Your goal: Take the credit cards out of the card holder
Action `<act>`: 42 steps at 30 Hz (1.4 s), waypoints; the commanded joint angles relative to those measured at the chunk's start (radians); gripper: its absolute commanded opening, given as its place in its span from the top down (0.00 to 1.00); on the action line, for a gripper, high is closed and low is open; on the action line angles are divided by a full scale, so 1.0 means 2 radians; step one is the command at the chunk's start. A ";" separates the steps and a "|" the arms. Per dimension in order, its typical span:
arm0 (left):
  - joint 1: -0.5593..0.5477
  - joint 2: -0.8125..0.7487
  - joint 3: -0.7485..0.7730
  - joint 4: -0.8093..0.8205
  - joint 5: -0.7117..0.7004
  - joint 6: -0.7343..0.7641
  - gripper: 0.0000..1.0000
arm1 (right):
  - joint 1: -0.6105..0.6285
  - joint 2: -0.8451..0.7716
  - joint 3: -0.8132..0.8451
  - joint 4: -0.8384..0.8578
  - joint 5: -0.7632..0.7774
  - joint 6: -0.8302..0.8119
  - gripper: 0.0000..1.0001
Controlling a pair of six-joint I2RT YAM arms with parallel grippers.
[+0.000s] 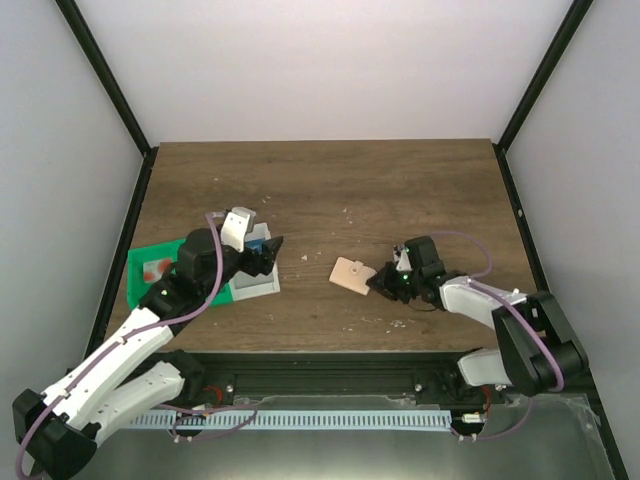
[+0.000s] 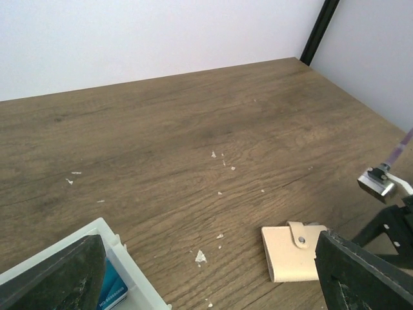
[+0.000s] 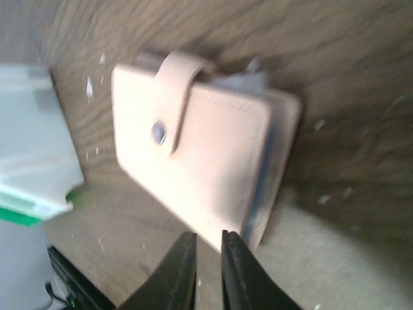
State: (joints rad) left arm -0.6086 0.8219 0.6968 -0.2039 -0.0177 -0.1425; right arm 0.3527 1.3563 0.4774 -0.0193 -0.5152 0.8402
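The tan card holder (image 1: 352,273) lies shut on the table, its strap snapped; it also shows in the left wrist view (image 2: 290,253) and the right wrist view (image 3: 200,155), where a blue-grey inner edge shows at its side. My right gripper (image 1: 383,285) (image 3: 208,236) is almost shut and empty, with its tips at the holder's near edge. My left gripper (image 1: 263,250) (image 2: 210,248) is wide open and empty above the white box (image 1: 252,282). The blue credit card (image 2: 113,290) lies inside that box. A pale piece with red marks (image 1: 155,268) lies in the green tray.
The green compartment tray (image 1: 145,290) sits at the left, against the white box (image 2: 129,265). Small white flecks (image 2: 201,257) are scattered on the wood. Black frame posts stand at the table's back corners.
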 commanded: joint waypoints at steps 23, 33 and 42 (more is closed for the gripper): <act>-0.001 0.083 0.030 -0.040 0.064 -0.053 0.10 | 0.032 0.176 0.238 -0.066 0.074 -0.214 0.57; 0.000 0.047 0.019 -0.020 0.046 -0.055 0.11 | 0.037 0.198 0.211 -0.076 0.032 -0.238 0.57; -0.001 0.084 0.026 -0.013 0.103 -0.092 0.13 | 0.100 0.155 0.150 -0.100 0.030 -0.229 0.60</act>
State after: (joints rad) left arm -0.6086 0.9390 0.7311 -0.2333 0.1200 -0.2710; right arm 0.4694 1.7012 0.8181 -0.1299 -0.4553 0.3805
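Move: The card holder's middle is about 5 cm left and 2 cm ahead of the right hand, some 2 cm lower than its fingertips. The nearest white flecks are roughly 17 cm left of that hand and 7 cm farther out; the white tray is about 30 cm left and 6 cm ahead, both down on the table. From the left hand, the holder is some 19 cm right, 1 cm ahead and 23 cm below. Up and forward over the table goes the right hand after a short draw back from the card holder, fingers opening to not quite half; about 10 cm farther out it sinks beyond the far edge, then draws back some 5 cm and a little left, turning roughly 25 degrees counter-clockwise, parted fingers coming onto the far edge by the flap. The left hand dips about 5 cm and partly rises again, tilting down. ##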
